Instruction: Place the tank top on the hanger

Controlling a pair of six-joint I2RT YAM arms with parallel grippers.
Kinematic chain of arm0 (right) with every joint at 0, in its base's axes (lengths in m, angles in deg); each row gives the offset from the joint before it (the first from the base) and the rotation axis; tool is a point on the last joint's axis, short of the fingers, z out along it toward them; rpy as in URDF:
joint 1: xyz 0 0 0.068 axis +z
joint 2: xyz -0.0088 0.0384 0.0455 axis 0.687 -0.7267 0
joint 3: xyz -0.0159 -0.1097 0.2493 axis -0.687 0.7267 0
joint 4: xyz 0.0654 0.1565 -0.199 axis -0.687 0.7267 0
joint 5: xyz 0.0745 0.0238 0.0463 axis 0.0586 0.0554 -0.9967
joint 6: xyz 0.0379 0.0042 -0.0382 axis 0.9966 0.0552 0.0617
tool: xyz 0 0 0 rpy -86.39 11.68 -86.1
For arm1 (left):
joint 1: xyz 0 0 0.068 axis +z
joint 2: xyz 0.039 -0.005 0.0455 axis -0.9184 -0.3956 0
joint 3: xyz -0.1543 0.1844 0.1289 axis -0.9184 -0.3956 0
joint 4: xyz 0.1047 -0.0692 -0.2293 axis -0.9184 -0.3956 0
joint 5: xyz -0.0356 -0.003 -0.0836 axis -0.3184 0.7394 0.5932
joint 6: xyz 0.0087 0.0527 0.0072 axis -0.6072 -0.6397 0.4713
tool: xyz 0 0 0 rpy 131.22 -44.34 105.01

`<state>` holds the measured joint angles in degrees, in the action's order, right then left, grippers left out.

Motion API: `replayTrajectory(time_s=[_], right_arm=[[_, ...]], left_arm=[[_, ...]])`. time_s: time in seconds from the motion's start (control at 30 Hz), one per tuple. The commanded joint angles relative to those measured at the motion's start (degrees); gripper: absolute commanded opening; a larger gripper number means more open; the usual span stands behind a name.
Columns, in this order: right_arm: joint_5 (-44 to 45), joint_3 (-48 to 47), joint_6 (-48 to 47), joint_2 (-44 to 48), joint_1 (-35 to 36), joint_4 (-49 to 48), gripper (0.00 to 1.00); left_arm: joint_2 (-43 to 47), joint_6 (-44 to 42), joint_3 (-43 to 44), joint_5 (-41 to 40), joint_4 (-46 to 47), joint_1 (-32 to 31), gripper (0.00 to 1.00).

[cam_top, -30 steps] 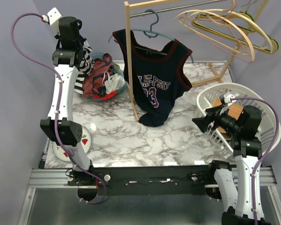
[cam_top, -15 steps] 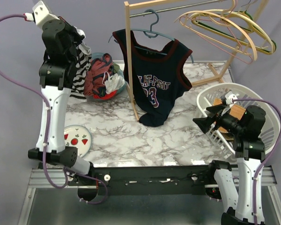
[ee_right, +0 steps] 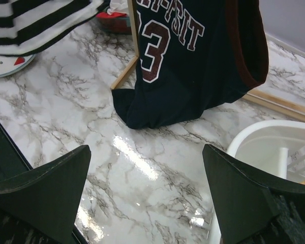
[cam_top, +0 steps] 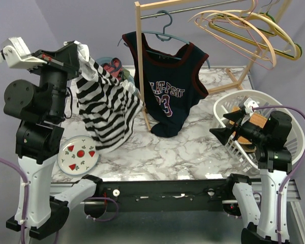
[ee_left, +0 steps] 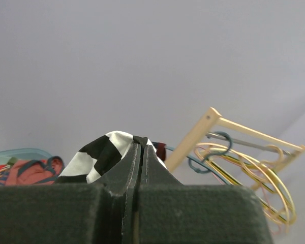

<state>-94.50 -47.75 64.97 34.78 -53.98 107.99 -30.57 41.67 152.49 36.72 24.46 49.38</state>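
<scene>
The dark navy tank top (cam_top: pixel 168 91) with the white 23 hangs on the thin grey-blue hanger (cam_top: pixel 165 34), whose hook sits over the rack's rod. In the right wrist view the tank top (ee_right: pixel 193 61) has its hem resting on the marble. My left gripper (cam_top: pixel 81 51) is raised at the far left, shut on a black-and-white striped garment (cam_top: pixel 107 112) that drapes down beside the tank top. In the left wrist view that gripper (ee_left: pixel 141 141) pinches the striped cloth (ee_left: pixel 99 155). My right gripper (cam_top: pixel 221 129) stands open and holds nothing, well above the table's right part (ee_right: pixel 146 148).
A wooden rack post (cam_top: pixel 141 66) stands in front of the tank top. Beige and pink hangers (cam_top: pixel 244 30) hang at the back right. A strawberry plate (cam_top: pixel 79 155) lies near left. A bowl of red clothes (cam_top: pixel 114 68) peeks out behind the striped garment. A white basket (cam_top: pixel 225 107) sits at the right.
My left arm has swung up and back toward the near left, pulling the striped garment out of the bowl so that it now hangs spread out. The right arm has barely moved.
</scene>
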Motion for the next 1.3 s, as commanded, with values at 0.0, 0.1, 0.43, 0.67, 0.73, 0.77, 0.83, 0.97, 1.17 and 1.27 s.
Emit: replayTrajectory(time_s=[0.0,0.1,0.43,0.67,0.73,0.77,0.83,0.97,1.17,1.27], right_arm=[[-1.6,-2.9,-2.8,-0.7,-0.3,3.3,1.0],[-1.7,-3.1,-2.8,-0.8,-0.3,3.9,1.0],[-0.7,-2.7,-3.2,-0.3,-0.3,4.8,1.0],[-1.0,-2.7,-3.1,-0.5,-0.2,4.5,1.0],[-1.4,-2.9,-2.9,-0.6,-0.3,4.5,1.0],[-1.4,-3.0,-2.8,-0.6,-0.2,4.5,1.0],[-1.4,-3.0,-2.9,-0.5,-0.3,4.5,1.0],[-1.6,-3.1,-3.1,-0.4,-0.2,5.2,1.0],[-1.4,-2.1,-3.7,-0.7,-0.2,5.5,1.0],[-1.6,-1.2,-3.6,-1.0,-0.3,4.8,1.0]], left_arm=[[3.9,1.9,-4.5,10.4,4.8,-0.6,0.0],[5.8,3.1,-6.8,14.8,6.0,-0.6,0.0],[8.9,2.6,-10.8,19.7,7.7,-0.8,0.0],[0.4,-7.4,-5.4,2.6,8.2,-1.1,0.0],[-4.0,-9.7,-2.1,-4.6,9.4,-1.0,0.0],[-9.3,-11.8,2.6,-7.2,9.8,-1.0,0.0],[-15.1,-12.1,8.3,-11.2,9.5,1.0,0.0],[-30.9,-8.2,26.9,-14.2,7.7,6.3,0.0],[-41.4,-0.1,34.2,-11.1,13.5,11.1,0.0],[-44.7,4.3,30.5,-6.9,15.4,12.6,0.0]])
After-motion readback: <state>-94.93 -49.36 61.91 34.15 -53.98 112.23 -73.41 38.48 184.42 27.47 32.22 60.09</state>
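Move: The shut left gripper holds the striped tank top high. The laundry tub lies about 35 cm ahead, 3 cm to the right and 50 cm below. The rack's left upright stands some 23 cm ahead and 22 cm to the right, with the hung navy tank top about 11 cm farther right. The plate lies 5 cm back, 13 cm left and nearly 60 cm below. From the right gripper, the tub is about 42 cm ahead, 60 cm left and 20 cm down. Draw the left gripper back and to the right about 5 cm, yawing slightly clockwise, then swing it fast forward some 25 cm and left about 10 cm, towards the laundry tub and clear of the rack. Turn the wrist counter-clockwise by 35 to 40 degrees on the way out, stay near the same height, and keep the fingers pinched on the striped tank top. ##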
